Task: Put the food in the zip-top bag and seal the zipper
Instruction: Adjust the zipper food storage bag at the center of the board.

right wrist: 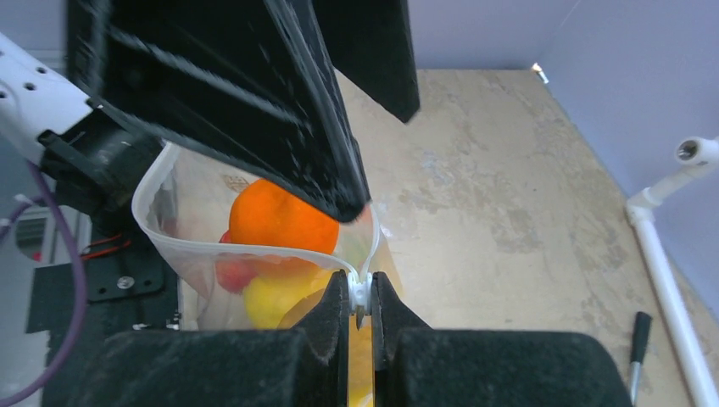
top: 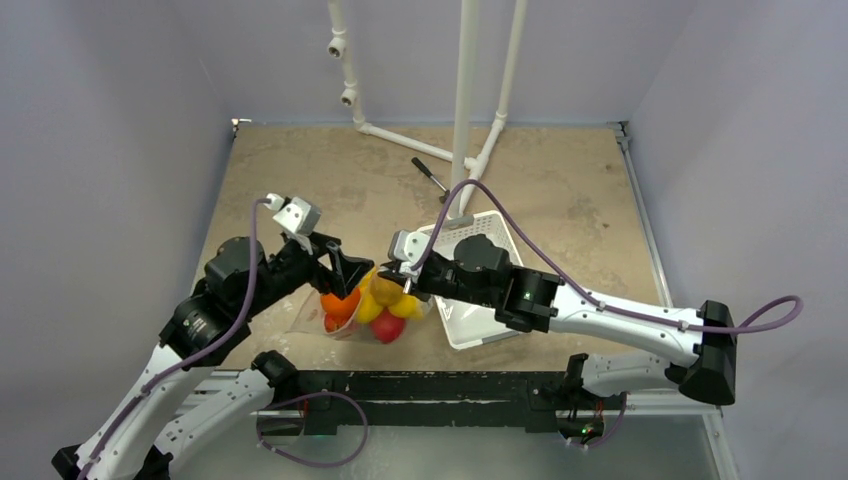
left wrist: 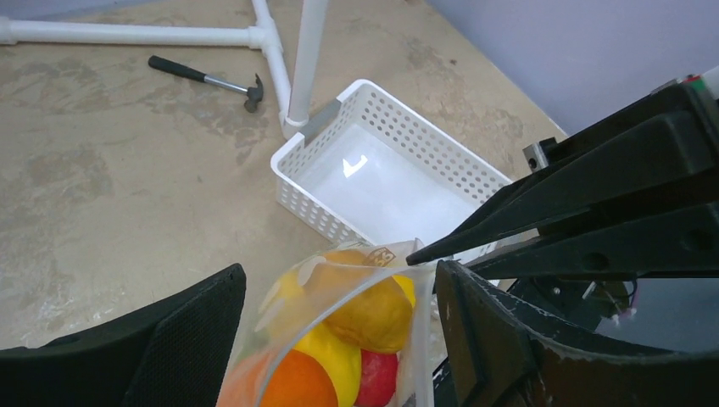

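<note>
The zip-top bag [top: 310, 316] hangs from my right gripper over the near part of the table between both arms, with its mouth held up. It holds the food: an orange [right wrist: 271, 216], yellow pieces [left wrist: 377, 314] and a red apple [top: 387, 326]. My right gripper [right wrist: 360, 284] is shut on the end of the zipper [right wrist: 250, 251], pinching the white strip between its fingertips. My left gripper [left wrist: 337, 280] is open, one finger on each side of the bag's mouth. Its right finger [left wrist: 492, 339] lies against the bag's edge. The zipper strip [left wrist: 328, 312] curves across the fruit and the mouth gapes.
A white perforated tray [top: 490, 225] sits just right of the bag, under my right arm. A small hammer [top: 432, 178] lies farther back, near a white pipe frame [top: 465, 100] that stands on the table. Grey walls close in the sides.
</note>
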Robot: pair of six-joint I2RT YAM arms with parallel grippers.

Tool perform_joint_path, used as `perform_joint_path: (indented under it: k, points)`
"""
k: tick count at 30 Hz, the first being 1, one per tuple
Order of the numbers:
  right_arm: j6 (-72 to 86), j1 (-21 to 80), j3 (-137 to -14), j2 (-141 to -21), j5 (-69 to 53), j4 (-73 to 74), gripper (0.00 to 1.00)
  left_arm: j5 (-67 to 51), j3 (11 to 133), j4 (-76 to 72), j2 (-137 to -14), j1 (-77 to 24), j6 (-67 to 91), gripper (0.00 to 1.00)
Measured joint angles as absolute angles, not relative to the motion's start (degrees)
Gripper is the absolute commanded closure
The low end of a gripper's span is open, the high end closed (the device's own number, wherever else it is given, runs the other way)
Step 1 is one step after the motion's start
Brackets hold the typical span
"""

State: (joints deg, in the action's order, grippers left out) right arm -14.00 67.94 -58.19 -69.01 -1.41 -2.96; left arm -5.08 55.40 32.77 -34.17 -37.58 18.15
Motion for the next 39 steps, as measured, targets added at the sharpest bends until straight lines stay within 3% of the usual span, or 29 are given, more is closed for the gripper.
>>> perform_joint_path:
  k: [12,26,39]
  points:
    - [-7.95,69.78,-58.28,-65.12,-1.58,5.41,1.0,-19.44,52.71,30.92,-36.8,-37.58,11.46,0.26]
    - [-6.39,69.87,-58.5,-62.19,-8.4,12.43,1.0,-38.0,52.6,30.96,-35.83,-37.58,6.33,0.22]
    - [-2.37,69.89,-66.59,-65.01,-8.82,17.63,1.0,-41.85,52.6,31.05,-38.5,-37.76,6.46,0.21]
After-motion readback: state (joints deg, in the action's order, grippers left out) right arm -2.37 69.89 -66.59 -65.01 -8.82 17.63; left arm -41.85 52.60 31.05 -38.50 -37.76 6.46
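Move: The bag's zipper corner, pinched in the right fingers, lies about 6 cm to the left hand's right, level fore-and-aft and 1 cm lower. The orange in the bag is 4 cm back, 3 cm left and 9 cm below the left hand; the white basket some 8 cm ahead, 27 cm right, 20 cm down. From the right hand, that corner is right at its fingertips, the orange 4 cm back, 9 cm left, 10 cm down. The open left hand moves back-right, turning 40 degrees clockwise towards the still-pinched corner the right draws 6 cm back. ##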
